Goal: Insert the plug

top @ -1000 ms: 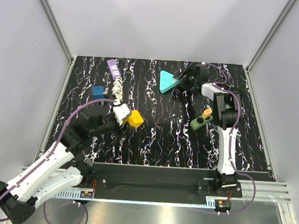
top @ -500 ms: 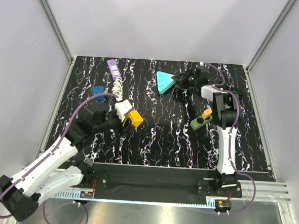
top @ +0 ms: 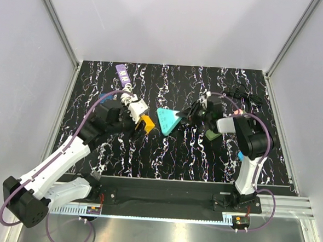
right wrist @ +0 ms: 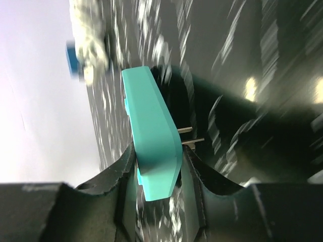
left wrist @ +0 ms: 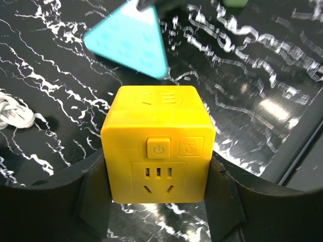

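Observation:
A yellow cube socket [left wrist: 159, 141] with a power button and pin holes facing the camera sits between my left gripper's [left wrist: 159, 199] fingers, which are shut on its two sides. In the top view the cube [top: 146, 124] is left of centre, held by the left gripper [top: 139, 121]. My right gripper [right wrist: 157, 171] is shut on a teal triangular plug [right wrist: 151, 136], whose metal prongs [right wrist: 189, 136] stick out to the right. In the top view the teal plug [top: 167, 119] hangs just right of the cube, a small gap between them, with the right gripper [top: 187, 115] behind it.
A purple power strip [top: 121, 70] with a coiled white cable [top: 129, 94] lies at the back left, with a white plug [top: 136, 106] by the left wrist. A green block [top: 212, 135] lies under the right arm. The teal plug [left wrist: 132, 43] shows beyond the cube.
The right gripper has shut on the teal plug and carried it from the back of the table forward and left, close to the yellow cube. The left arm has swung the cube slightly back.

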{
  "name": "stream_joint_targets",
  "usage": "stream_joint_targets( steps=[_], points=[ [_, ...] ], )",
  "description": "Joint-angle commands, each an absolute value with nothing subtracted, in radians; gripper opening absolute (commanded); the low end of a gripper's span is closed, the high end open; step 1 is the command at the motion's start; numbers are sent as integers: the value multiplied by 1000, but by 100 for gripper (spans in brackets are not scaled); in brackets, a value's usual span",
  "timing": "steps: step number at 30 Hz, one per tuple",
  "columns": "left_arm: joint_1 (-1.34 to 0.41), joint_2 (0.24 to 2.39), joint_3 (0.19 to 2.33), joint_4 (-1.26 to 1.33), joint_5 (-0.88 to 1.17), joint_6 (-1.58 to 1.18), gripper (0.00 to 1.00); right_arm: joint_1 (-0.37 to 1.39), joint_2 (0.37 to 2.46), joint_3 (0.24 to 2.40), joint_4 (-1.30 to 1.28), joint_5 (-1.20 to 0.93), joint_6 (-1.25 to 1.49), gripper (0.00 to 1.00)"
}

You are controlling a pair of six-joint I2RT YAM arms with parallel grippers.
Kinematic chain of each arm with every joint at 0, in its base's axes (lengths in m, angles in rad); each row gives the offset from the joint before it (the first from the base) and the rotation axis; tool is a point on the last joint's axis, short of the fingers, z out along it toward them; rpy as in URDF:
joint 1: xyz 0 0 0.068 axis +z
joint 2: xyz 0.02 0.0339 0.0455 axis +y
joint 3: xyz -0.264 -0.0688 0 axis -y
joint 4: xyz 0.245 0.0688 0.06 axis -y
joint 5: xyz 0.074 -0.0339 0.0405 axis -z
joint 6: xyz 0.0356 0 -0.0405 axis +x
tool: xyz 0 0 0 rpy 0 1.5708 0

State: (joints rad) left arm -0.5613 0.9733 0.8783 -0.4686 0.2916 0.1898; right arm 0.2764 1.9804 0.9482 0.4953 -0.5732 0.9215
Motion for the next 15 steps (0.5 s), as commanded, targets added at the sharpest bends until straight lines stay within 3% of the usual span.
stream_joint_targets(
  steps=[1,8,15],
  points=[
    [-558,1014,960,-455,304,310,0,314,1872,862,557,-592,899,0],
    [-558,1164,1006,-486,299,465,0,325,1842,796,545,-672,833,0],
    [-555,1334,1075,-495,471,592,0,325,1894,735,636,-746,827,0]
  ],
)
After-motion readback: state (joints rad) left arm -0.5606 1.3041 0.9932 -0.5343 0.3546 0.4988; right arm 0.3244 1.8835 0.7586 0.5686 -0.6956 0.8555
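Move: To the left hand's right by about 13 cm, 6 cm ahead and some 13 cm below lies the middle of the teal triangular socket block, held by the right hand. The white cable coil lies on the table about 20 cm ahead of the left hand, 9 cm left and 20 cm below. From the right hand, the yellow cube plug in the left hand is some 17 cm left, 8 cm back and 13 cm above; the green strip lies about 27 cm right, 2 cm back and 7 cm below. Bringing the yellow cube plug down towards the teal block's socket face, the left hand sinks about 6 cm, ever faster, working forward some 3 cm and a little right while rolling its left side up and turning clockwise. The right hand draws the teal block back about 7 cm, slowing after a quick start, and turns it 10 degrees counter-clockwise. Both keep their grips. ##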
